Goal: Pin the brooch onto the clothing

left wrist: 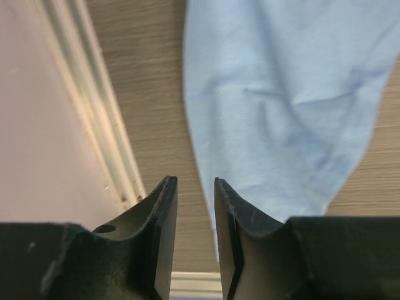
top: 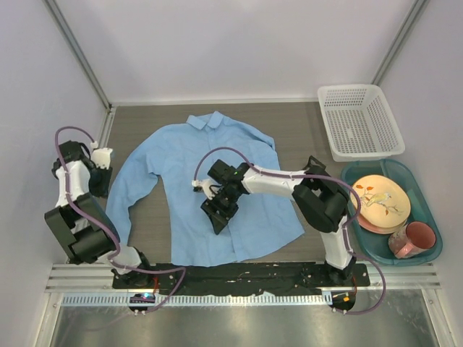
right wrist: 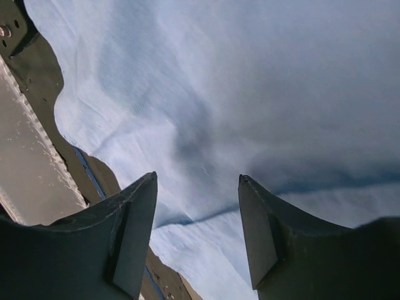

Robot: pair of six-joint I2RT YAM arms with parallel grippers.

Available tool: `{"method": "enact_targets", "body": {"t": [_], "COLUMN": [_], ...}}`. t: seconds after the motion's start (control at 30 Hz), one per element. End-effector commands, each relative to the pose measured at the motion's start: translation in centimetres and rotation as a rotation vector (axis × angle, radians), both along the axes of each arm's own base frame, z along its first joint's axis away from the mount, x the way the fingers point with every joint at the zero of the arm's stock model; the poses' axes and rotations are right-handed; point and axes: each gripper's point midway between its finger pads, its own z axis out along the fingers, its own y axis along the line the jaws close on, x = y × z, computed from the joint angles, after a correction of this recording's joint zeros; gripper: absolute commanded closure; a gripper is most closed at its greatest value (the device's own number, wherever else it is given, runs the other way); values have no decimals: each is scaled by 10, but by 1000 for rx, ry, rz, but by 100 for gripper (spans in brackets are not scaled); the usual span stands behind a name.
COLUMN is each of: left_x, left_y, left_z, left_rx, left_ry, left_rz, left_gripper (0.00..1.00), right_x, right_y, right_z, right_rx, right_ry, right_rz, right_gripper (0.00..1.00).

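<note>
The clothing [top: 181, 159], a light blue button-up shirt, lies spread flat on the table with its collar at the far side. My right gripper [top: 217, 215] hovers low over the shirt's front, close to the lower hem. In the right wrist view the right gripper [right wrist: 197, 176] stands open, with only wrinkled blue fabric [right wrist: 250, 81] beneath it. My left gripper [top: 99, 189] is folded back at the table's left edge beside a sleeve. Seen from the left wrist, the left gripper [left wrist: 194, 180] is narrowly open and empty, and the sleeve [left wrist: 281, 94] lies to its right. The brooch is out of view.
A white mesh basket [top: 359, 119] stands at the back right. In front of it, a teal tub [top: 428, 206] holds a painted plate [top: 380, 199] and a pink mug [top: 416, 238]. A pale wall rail [left wrist: 94, 112] runs along the left edge.
</note>
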Motion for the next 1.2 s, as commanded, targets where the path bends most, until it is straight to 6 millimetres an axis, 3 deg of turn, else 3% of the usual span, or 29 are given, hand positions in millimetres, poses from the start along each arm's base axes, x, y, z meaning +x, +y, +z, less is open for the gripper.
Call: {"method": "enact_targets", "body": {"t": [0.0,0.2,0.37,0.43,0.6,0.7,0.9,1.0,1.17], "left_x": [6,4,4,10,37,53,70,73,85], "left_y": [-41,-58,-32,-10,41,52,44,26,-11], "left_z": [-11,-50,-74,-74,-58,-45,0,16,24], "left_rx": [-160,-244,-141,-41,173,201,177,119,16], "left_ry": [16,113,172,165,135,113,-38,-105,-151], "left_rz": [-19,0,25,30,41,49,68,35,-10], "left_gripper": [65,64,67,69,71,72,72,67,63], "right_x": [29,52,56,54,52,52,39,29,29], "right_y": [-6,-30,-48,-51,-44,-35,-4,9,22], "right_z": [49,45,30,23,11,4,-19,-25,-21], "right_rx": [76,35,-19,-34,-26,-13,2,9,27], "right_ry": [-101,-131,-142,-136,-101,-88,-31,-12,-12], "right_rz": [-42,-118,-135,-130,-137,-136,-116,-83,-87], "right_gripper": [40,40,40,40,41,41,41,41,41]}}
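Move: The shirt's left sleeve lies about 7 cm to the left hand's right, level with it fore and aft and some 7 cm below; its cuff is about 16 cm back and 5 cm right, and the shirt's left side seam about 19 cm right, level. For the right hand, the button placket runs about 2 cm ahead, 2 cm right and 2 cm below; the left hem corner is 12 cm back and 15 cm left, the collar 32 cm ahead and 4 cm left. The left hand swings some 5 cm right and down about 7 cm to the sleeve, sweeps left some 8 cm and forward low over the table, dragging the sleeve outward, then rises again. Meanwhile the right hand lifts slightly and goes about 5 cm forward and right, settles onto the shirt front and drags it some 7 cm left and slightly back, fingers still parted. ##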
